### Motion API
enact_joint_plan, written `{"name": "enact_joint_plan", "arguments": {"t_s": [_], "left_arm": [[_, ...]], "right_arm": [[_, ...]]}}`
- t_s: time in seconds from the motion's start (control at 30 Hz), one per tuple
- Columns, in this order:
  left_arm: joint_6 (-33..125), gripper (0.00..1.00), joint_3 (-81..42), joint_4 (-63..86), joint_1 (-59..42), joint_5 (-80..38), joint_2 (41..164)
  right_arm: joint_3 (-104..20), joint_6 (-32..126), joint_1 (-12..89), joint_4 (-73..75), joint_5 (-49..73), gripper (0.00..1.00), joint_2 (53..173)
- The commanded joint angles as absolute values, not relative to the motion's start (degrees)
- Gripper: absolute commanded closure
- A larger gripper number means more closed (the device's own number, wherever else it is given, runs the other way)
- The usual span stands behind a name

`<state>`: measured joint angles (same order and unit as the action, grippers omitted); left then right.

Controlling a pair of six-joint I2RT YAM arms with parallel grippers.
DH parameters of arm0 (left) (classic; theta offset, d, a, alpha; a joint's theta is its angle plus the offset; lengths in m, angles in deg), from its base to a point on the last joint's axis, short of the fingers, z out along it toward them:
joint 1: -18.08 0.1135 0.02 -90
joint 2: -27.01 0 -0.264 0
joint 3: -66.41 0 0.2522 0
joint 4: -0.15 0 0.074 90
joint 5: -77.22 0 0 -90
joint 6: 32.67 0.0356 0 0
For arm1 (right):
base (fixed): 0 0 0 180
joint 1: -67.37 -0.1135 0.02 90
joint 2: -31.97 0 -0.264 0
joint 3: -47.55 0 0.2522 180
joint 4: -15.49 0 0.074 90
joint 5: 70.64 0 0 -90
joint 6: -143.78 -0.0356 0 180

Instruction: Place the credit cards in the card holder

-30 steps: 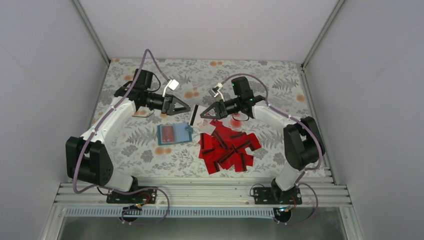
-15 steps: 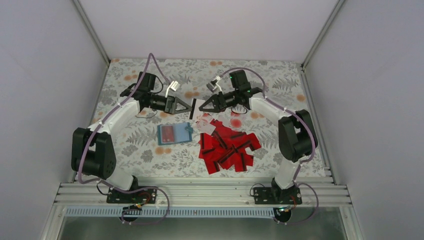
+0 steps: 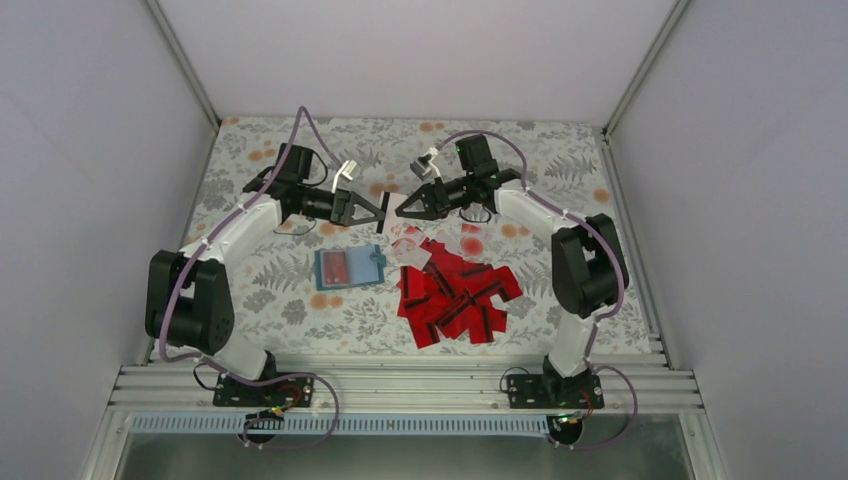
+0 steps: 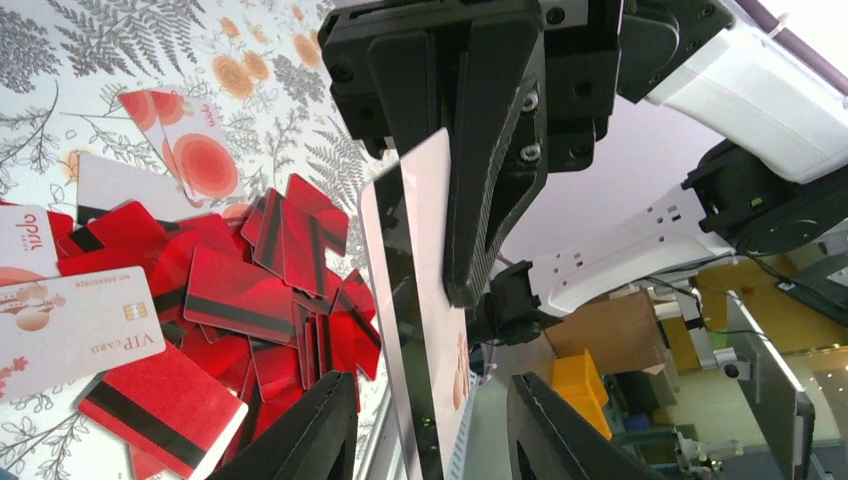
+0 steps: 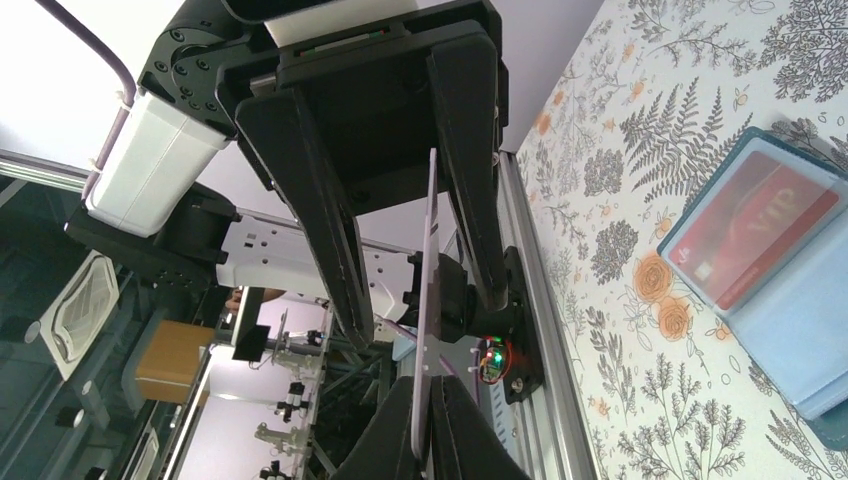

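My right gripper [image 3: 400, 212] is shut on one credit card [image 3: 386, 215] and holds it roughly flat above the table; its pinched fingers [image 5: 400, 440] grip the card's edge [image 5: 431, 300]. My left gripper [image 3: 376, 212] faces it, open, and its fingers [image 4: 325, 425] straddle the same card [image 4: 420, 320] as they close. The teal card holder [image 3: 348, 267] lies open on the table below, with a red card in its clear pocket [image 5: 755, 235]. The pile of red credit cards [image 3: 455, 295] lies to its right.
A few white-faced cards [image 3: 415, 247] lie at the pile's back edge, also in the left wrist view [image 4: 70, 315]. The floral mat [image 3: 280, 300] covers the table, with walls close on both sides.
The right gripper moved toward the back and closer to the left one. The left gripper's open jaws now sit around the card that the right gripper holds.
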<state>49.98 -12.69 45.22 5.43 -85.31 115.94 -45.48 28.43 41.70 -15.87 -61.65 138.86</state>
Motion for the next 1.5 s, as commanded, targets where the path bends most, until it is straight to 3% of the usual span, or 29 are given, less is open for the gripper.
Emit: {"name": "enact_joint_plan", "arguments": {"t_s": [0.0,0.17,0.43,0.73,0.83,0.97,1.13,1.47], "left_arm": [[46.8,0.63,-13.1,40.8,5.6,-87.7,117.3],[46.6,0.68,-13.5,40.7,5.5,-87.8,118.4],[45.4,0.89,-13.5,39.4,5.5,-88.2,119.4],[42.7,0.98,-12.2,37.9,5.6,-87.1,118.5],[40.9,0.98,-8.8,38.2,6.6,-82.4,116.3],[39.2,0.98,-1.5,39.1,9.8,-75.7,111.1],[39.7,0.98,6.4,42.3,14.8,-69.3,105.7],[43.4,0.98,10.6,50.2,17.1,-57.9,102.8]], "right_arm": [[-47.4,28.2,41.7,-16.6,-63.5,0.96,139.8],[-48.1,28.3,41.3,-16.8,-64.0,0.96,140.3],[-48.0,28.8,40.5,-17.0,-64.1,0.96,140.5],[-49.8,30.1,40.0,-19.7,-62.7,0.96,141.8],[-50.7,31.0,40.1,-22.2,-59.9,0.75,142.5],[-50.1,30.3,40.2,-22.9,-55.3,0.57,142.2],[-49.2,30.2,40.0,-25.0,-49.4,0.52,142.5],[-49.4,31.0,35.8,-27.7,-44.0,0.52,145.5]]}}
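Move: The white card is held up in the right fingers: its middle lies roughly 3 cm to the right of the left gripper and about 2 cm to the left of the right one, level with both. From the left gripper, the open card holder lies about 7 cm left, 2 cm ahead and 22 cm below. The red card pile is about 17 cm to its right, 5 cm back and 23 cm below. Shut the left fingers from half open onto the free edge of the white card while the right gripper holds it almost still. Once it is pinched, open the right fingers to let go and sink that gripper about 5 cm. Carry the card down about 12 cm and left 9 cm, slightly back, towards the card holder, turning the left wrist some 25 degrees counter-clockwise and tipping the fingers down. ##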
